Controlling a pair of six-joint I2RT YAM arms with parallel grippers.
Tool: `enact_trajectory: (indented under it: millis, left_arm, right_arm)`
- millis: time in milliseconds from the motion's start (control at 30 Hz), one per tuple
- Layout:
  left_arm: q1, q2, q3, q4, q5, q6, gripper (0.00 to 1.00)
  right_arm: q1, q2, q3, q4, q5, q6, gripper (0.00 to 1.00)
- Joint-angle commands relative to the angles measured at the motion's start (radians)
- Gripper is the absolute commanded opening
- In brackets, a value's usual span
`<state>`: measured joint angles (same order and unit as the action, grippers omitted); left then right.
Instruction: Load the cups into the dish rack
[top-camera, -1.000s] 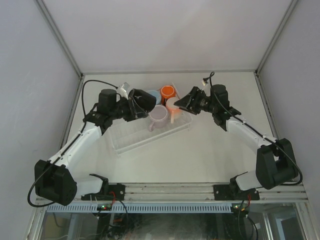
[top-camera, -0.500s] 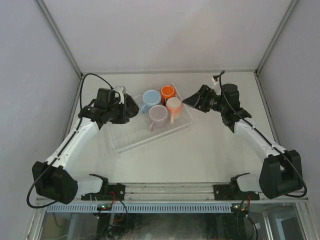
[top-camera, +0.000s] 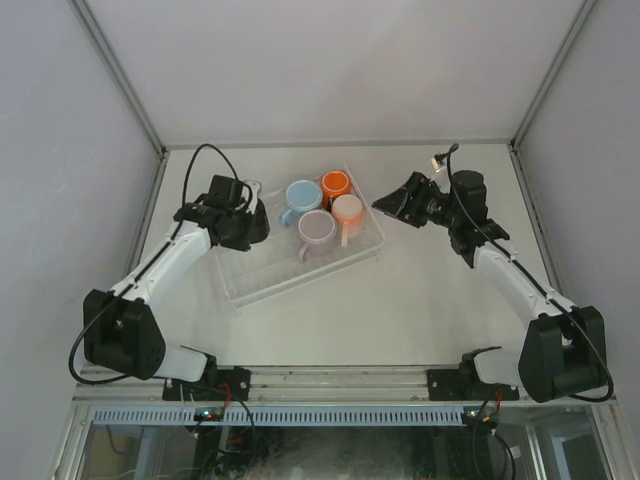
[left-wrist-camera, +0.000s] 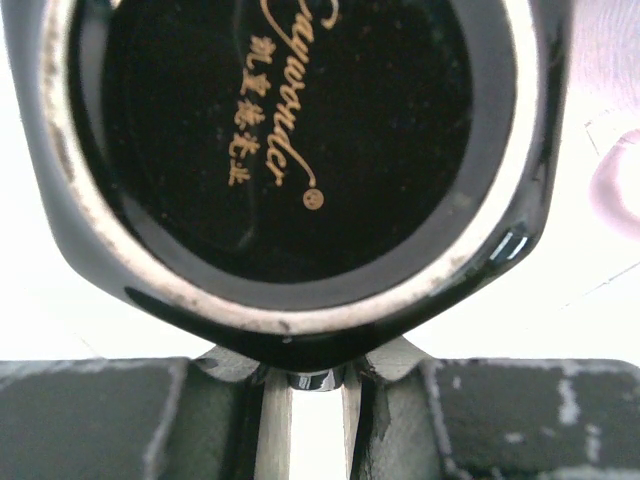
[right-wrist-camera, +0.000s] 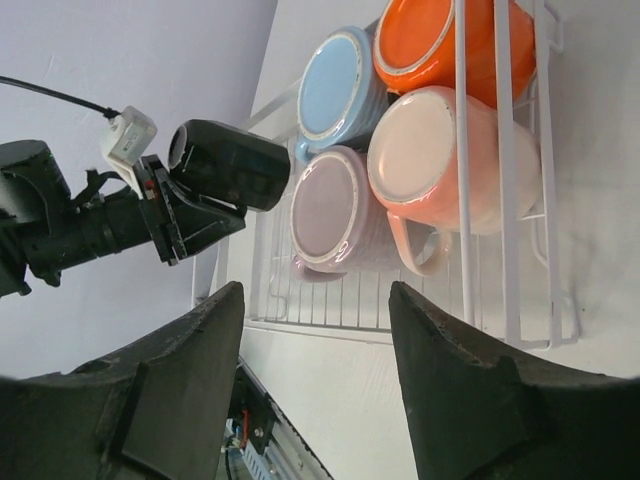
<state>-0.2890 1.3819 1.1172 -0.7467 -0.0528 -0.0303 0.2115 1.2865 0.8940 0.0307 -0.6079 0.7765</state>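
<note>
A black cup (top-camera: 256, 222) hangs over the left end of the dish rack (top-camera: 262, 280), with my left gripper (top-camera: 240, 213) shut on it. In the left wrist view its black base with gold lettering (left-wrist-camera: 290, 130) fills the frame, and the left gripper (left-wrist-camera: 308, 388) pinches its handle. Inside the rack stand a light blue cup (top-camera: 303, 195), an orange cup (top-camera: 336, 184), a peach-pink cup (top-camera: 347, 209) and a lilac cup (top-camera: 318, 228). My right gripper (top-camera: 386, 205) is open and empty, just right of the rack. Its wrist view shows the right gripper (right-wrist-camera: 315, 292), the lilac cup (right-wrist-camera: 335, 210) and the peach-pink cup (right-wrist-camera: 430, 160).
The near left half of the rack (right-wrist-camera: 300, 300) holds nothing. Enclosure walls and metal posts (top-camera: 150, 130) border the white table on the left, back and right. The arm bases sit on the rail (top-camera: 340, 380) at the near edge.
My left gripper has carried the black cup leftward, from beside the blue cup to the rack's left end. My right gripper has drawn back to the right from the peach-pink cup and opened wider.
</note>
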Motion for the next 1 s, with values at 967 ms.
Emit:
enact_trajectory:
  millis: [967]
  left_arm:
    - [0.028,0.294,0.161,0.223,0.070,0.069,0.01]
  right_arm:
    - [-0.073,-0.052,-0.032,0.028,-0.039,-0.014,0.59]
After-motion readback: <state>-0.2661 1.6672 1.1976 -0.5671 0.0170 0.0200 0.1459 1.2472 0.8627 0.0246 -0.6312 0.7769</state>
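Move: The empty spot in the dish rack that the black cup is bound for lies about 9 cm ahead of the left hand, some 5 cm to its right and roughly 6 cm lower. The blue cup stands about 10 cm ahead and 12 cm to the right, the mauve cup about 4 cm ahead and 15 cm to the right, both around 6 cm lower. From the right hand that spot is some 24 cm left, 4 cm ahead and 16 cm below. The black cup, upside down and still pinched by its handle, is carried by the left hand about 6 cm forward and 5 cm down towards the free spot beside the blue cup, drifting a little right; the sinking levels off near the end while the hand still creeps forward. Fingers keep their hold and the wrist barely turns. The empty right hand backs off about 2 cm to its right, fingers staying open. ##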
